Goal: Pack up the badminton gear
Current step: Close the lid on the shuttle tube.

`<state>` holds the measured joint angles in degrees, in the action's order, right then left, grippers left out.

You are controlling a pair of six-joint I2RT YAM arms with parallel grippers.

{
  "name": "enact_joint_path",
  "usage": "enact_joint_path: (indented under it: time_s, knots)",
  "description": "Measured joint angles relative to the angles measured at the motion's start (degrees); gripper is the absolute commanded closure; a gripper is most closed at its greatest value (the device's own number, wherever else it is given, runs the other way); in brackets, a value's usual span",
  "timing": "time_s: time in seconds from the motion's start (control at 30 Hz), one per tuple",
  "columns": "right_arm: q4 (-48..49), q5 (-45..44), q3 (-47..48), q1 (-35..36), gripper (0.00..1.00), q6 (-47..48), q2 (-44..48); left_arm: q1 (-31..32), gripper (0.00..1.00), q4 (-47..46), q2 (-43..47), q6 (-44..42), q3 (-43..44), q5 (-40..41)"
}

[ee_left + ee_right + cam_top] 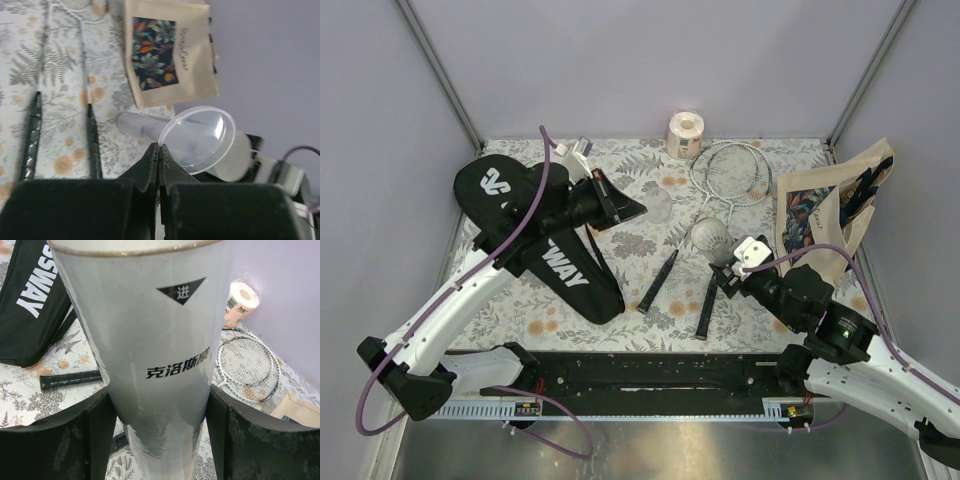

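My right gripper (pixel 725 268) (pixel 160 405) is shut on the white tube (pixel 710 238) (pixel 150 340), holding it off the table with one end toward the left arm. My left gripper (pixel 635 208) (pixel 160 146) is shut, its tips pinching the rim of a clear round lid (pixel 200 135) just in front of the tube (pixel 137 125). Two rackets lie on the cloth, heads (pixel 730 170) (pixel 247 367) at the back and black handles (pixel 658 283) (pixel 92 142) toward the front. The black racket bag (pixel 540 240) (pixel 35 295) lies at the left under the left arm.
A beige printed tote bag (pixel 825 215) (pixel 170 55) leans at the right wall. A pinkish paper roll (pixel 684 133) (pixel 240 302) stands at the back edge. Walls close in the flowered table (pixel 650 320) on three sides.
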<state>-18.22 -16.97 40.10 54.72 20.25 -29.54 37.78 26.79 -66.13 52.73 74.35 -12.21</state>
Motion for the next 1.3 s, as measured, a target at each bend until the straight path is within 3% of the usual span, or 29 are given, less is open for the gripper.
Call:
enact_joint_path:
  time_s: [0.27,0.57,0.8,1.3]
  knots:
    - [3.2,1.6,0.0,0.0,0.6,1.2,-4.5,0.2,1.0,-4.4,-1.2,2.0,0.4,-12.7]
    - [3.9,1.7,-0.1,0.0,0.6,2.7,-7.1,2.5,1.0,-4.3,-4.8,2.8,0.4,-16.5]
    - [3.8,1.8,-0.1,0.0,0.6,3.7,-8.6,5.0,1.0,0.3,-7.5,0.6,2.6,-15.1]
    - [3.5,3.4,-0.1,0.0,0.6,4.0,-9.0,7.3,1.0,13.1,-8.8,-6.5,9.0,-2.0]
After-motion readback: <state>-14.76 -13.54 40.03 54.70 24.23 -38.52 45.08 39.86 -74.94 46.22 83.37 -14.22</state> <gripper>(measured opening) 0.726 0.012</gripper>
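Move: The left hand holds the clear lid; the shuttle tube's open mouth is about 12 cm to its right, 4 cm back and 3 cm lower. Well below, some 33 cm down, the left racket handle lies 4 cm right and 3 cm back, the right racket handle 18 cm right and 10 cm back. From the right hand gripping the tube, the lid is about 12 cm left, 7 cm ahead and 8 cm higher. Still pinching the lid by its rim, the left hand brings it to the tube's mouth, rising briefly, then going right, back and down about 5 cm while swinging clockwise nearly 20 degrees; it then eases some 2 cm left and slightly forward, still sinking, and rolls its left side up. The right hand keeps its grip and carries the tube about 3 cm left and a little down, leaning it left to meet the lid. ##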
